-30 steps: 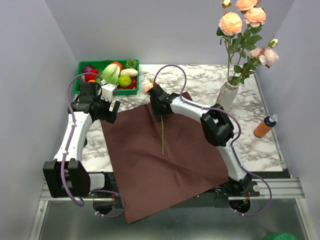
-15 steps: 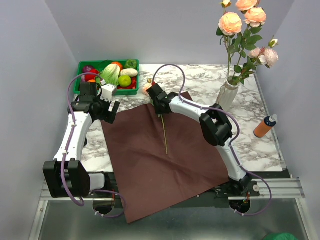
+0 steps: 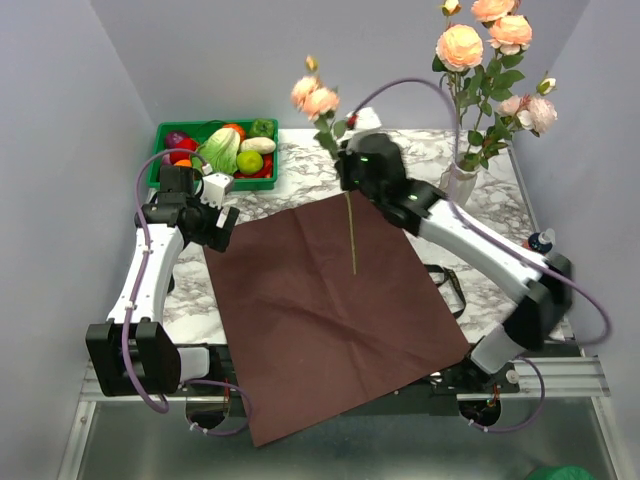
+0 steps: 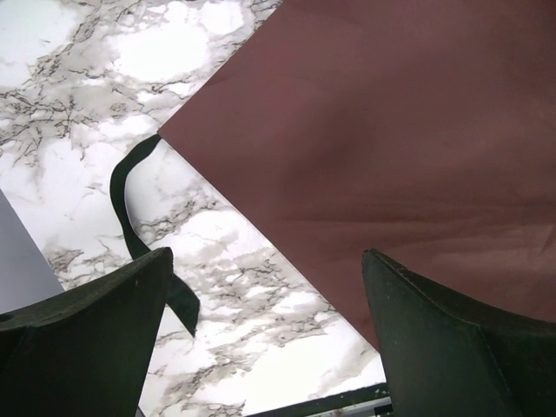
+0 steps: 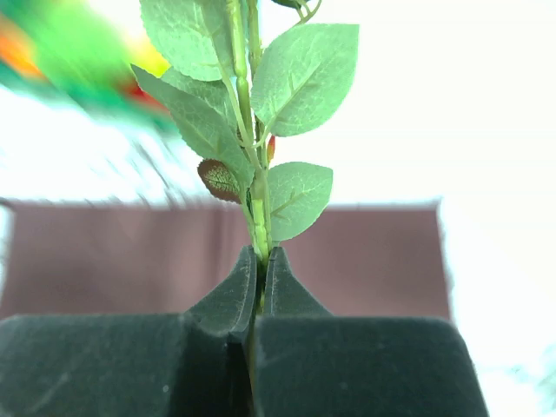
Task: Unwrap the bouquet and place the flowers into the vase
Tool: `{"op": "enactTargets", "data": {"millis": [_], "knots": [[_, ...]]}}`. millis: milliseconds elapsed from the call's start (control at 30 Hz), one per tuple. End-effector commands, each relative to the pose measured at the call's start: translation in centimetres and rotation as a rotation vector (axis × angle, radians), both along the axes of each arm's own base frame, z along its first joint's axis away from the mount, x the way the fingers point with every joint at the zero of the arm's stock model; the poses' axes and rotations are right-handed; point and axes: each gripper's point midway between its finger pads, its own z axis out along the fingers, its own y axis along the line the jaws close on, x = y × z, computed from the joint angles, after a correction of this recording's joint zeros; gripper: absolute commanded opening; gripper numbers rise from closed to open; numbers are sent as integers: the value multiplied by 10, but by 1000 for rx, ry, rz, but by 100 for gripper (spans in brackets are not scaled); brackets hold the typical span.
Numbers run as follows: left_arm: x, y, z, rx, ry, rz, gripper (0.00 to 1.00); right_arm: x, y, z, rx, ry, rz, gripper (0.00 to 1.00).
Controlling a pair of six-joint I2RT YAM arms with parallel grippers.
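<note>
The maroon paper (image 3: 320,300) of the bouquet lies spread flat on the marble table. My right gripper (image 3: 352,182) is raised over the paper's far corner, shut on the stem of one rose (image 3: 316,97). The stem's lower end (image 3: 353,245) hangs above the paper. In the right wrist view the gripper (image 5: 261,256) pinches the leafy green stem (image 5: 257,208). The vase (image 3: 458,185) at the back right holds several roses (image 3: 470,45). My left gripper (image 3: 215,225) hovers open by the paper's left corner. Its fingers (image 4: 95,330) frame bare marble, the paper (image 4: 391,130) and a black ribbon (image 4: 129,217).
A green tray of vegetables (image 3: 215,150) sits at the back left, just beyond the left gripper. An orange bottle with a blue cap (image 3: 530,252) stands at the right edge. A black ribbon (image 3: 447,285) lies by the paper's right side. Grey walls enclose three sides.
My right gripper closed on the rose stem and lifted the rose off the paper, up and toward the back right. The left arm has not moved.
</note>
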Motion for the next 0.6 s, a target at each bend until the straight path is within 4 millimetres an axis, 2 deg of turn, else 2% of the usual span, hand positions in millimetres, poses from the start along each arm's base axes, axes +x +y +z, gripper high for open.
{"op": "enactTargets", "data": {"millis": [0,33,100,133,200,300,333,400,567], "knots": [[-11,-2,10,-21,-15,3,99,-20,-23,107,59,-408,102,1],[-11,-2,10,-19,-15,4,99,-37,-43,144,94,-510,89,1],[-13,-2,11,-18,-21,5,99,-48,-65,162,74,-689,59,1],[-13,-2,11,-18,-21,6,99,-64,-84,186,95,-786,35,1],[-15,-3,11,-21,-17,5,99,-72,-117,214,63,-917,-87,1],[-15,-4,10,-27,-21,6,99,-82,-161,249,21,-1027,-245,1],[-15,-4,10,-29,-20,7,99,-86,-171,256,16,-1053,-275,1],[-15,-5,11,-33,-23,2,99,-96,-204,277,35,-1118,-384,1],[-11,-5,11,-31,-28,-6,99,-112,-272,300,95,-1198,-600,1]]}}
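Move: The vase stands about 24 cm to the right of the right gripper and roughly level with it fore-and-aft, its middle some 14 cm lower. The black ribbon lies on the table about 16 cm back and 25 cm right of that gripper. The empty brown wrapping paper is centred some 22 cm back from it, practically straight behind, and about 25 cm below. From the left gripper, the vase is about 44 cm right, 10 cm ahead and 5 cm lower. Keep the last flower's stem pinched in the right gripper and sweep it up fast, about 26 cm, and some 20 cm to the right, drawing back about 8 cm early on, so that it ends high above the vase's level and a little short of it. Tip the fingers up some 60 degrees on the way, adding a clockwise turn late, to swing the flower upright. ##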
